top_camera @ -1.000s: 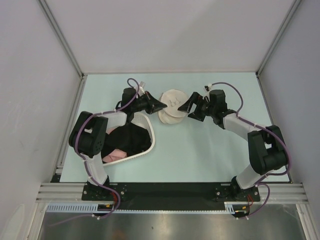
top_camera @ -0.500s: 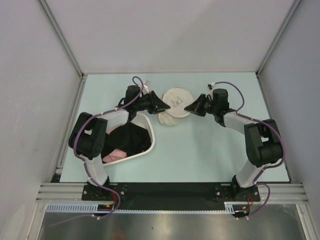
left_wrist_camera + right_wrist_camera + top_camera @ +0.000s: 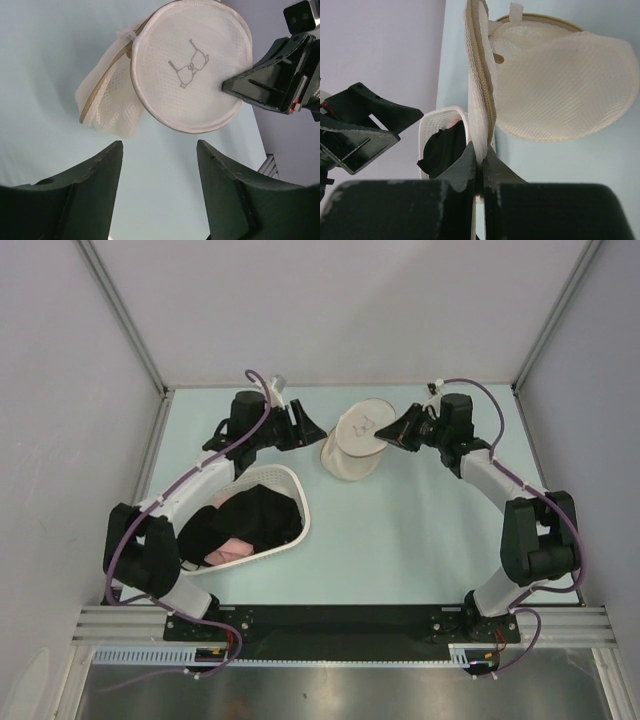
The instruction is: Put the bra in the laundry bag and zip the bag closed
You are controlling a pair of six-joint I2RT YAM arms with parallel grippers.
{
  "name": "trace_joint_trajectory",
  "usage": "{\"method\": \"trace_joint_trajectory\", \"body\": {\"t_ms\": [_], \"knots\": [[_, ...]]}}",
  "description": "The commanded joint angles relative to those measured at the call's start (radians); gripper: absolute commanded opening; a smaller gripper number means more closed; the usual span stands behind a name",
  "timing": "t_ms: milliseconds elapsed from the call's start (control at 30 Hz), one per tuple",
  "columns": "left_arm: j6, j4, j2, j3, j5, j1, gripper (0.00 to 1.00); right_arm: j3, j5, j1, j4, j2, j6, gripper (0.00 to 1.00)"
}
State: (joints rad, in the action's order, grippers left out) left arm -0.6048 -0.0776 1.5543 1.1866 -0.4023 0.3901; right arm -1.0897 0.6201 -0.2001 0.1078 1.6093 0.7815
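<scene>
The laundry bag (image 3: 352, 445), a round cream mesh pouch, stands open at the back middle of the table. My right gripper (image 3: 381, 436) is shut on the rim of its lid (image 3: 192, 70) and holds the lid up on edge, logo facing left. In the right wrist view the lid's zip edge (image 3: 480, 100) runs up from the closed jaws. The lower half (image 3: 107, 100) rests on the table. My left gripper (image 3: 316, 430) is open just left of the bag, touching nothing. Black fabric that looks like the bra (image 3: 248, 518) lies in the basket.
A white perforated basket (image 3: 298, 502) sits at the left front, holding the black fabric and a pink garment (image 3: 225, 548). Grey walls and metal rails close in the table at the back and both sides.
My left gripper has opened, let go of the bag and drawn back to the left. My right gripper has shut on the lid's rim and raised it, so the bag now stands open.
</scene>
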Motion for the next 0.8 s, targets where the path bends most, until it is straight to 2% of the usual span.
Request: {"method": "trace_joint_trajectory", "body": {"t_ms": [0,267,367,567,667,767], "knots": [[0.077,-0.018,-0.071,-0.012,0.011,0.010,0.65,-0.079,0.067,0.008,-0.042,-0.057,0.013,0.00],[0.033,0.024,-0.092,-0.025,-0.032,0.009,0.68,-0.153,0.147,0.016,-0.022,-0.075,0.071,0.00],[-0.015,0.027,-0.109,-0.044,-0.017,-0.007,0.68,-0.177,0.182,0.019,0.035,-0.069,0.131,0.00],[-0.151,0.130,-0.235,-0.186,0.000,-0.120,0.65,-0.252,0.230,0.001,0.134,-0.008,0.260,0.00],[-0.164,0.139,-0.298,-0.231,0.023,-0.164,0.66,-0.251,0.274,-0.013,0.245,0.023,0.355,0.00],[-0.164,0.133,-0.307,-0.246,0.005,-0.192,0.69,-0.210,0.317,-0.010,0.264,0.041,0.322,0.00]]}}
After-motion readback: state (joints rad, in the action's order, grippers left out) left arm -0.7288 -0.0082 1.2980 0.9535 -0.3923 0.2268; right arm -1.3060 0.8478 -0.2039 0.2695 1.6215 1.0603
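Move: The black bra lies in the white basket about 18 cm left of the left hand, 14 cm nearer the base and some 16 cm below. The pink cloth is 20 cm to this hand's left, 20 cm back and equally low, and the laundry bag hangs 9 cm to its right. The right hand already pinches the bag's rim; the bag's middle is 6 cm left of that hand and 5 cm below, with the bra roughly 33 cm left and 15 cm back. Raise the bag with the right gripper about 13 cm, keeping its rim pinched, and tilt the wrist some 20 degrees so the hand's left side rises as it swings a little counter-clockwise. Hold the empty left gripper open almost in place while the bag climbs, then sweep it left some 7 cm, away from the bag and towards the basket, turning slightly counter-clockwise. ##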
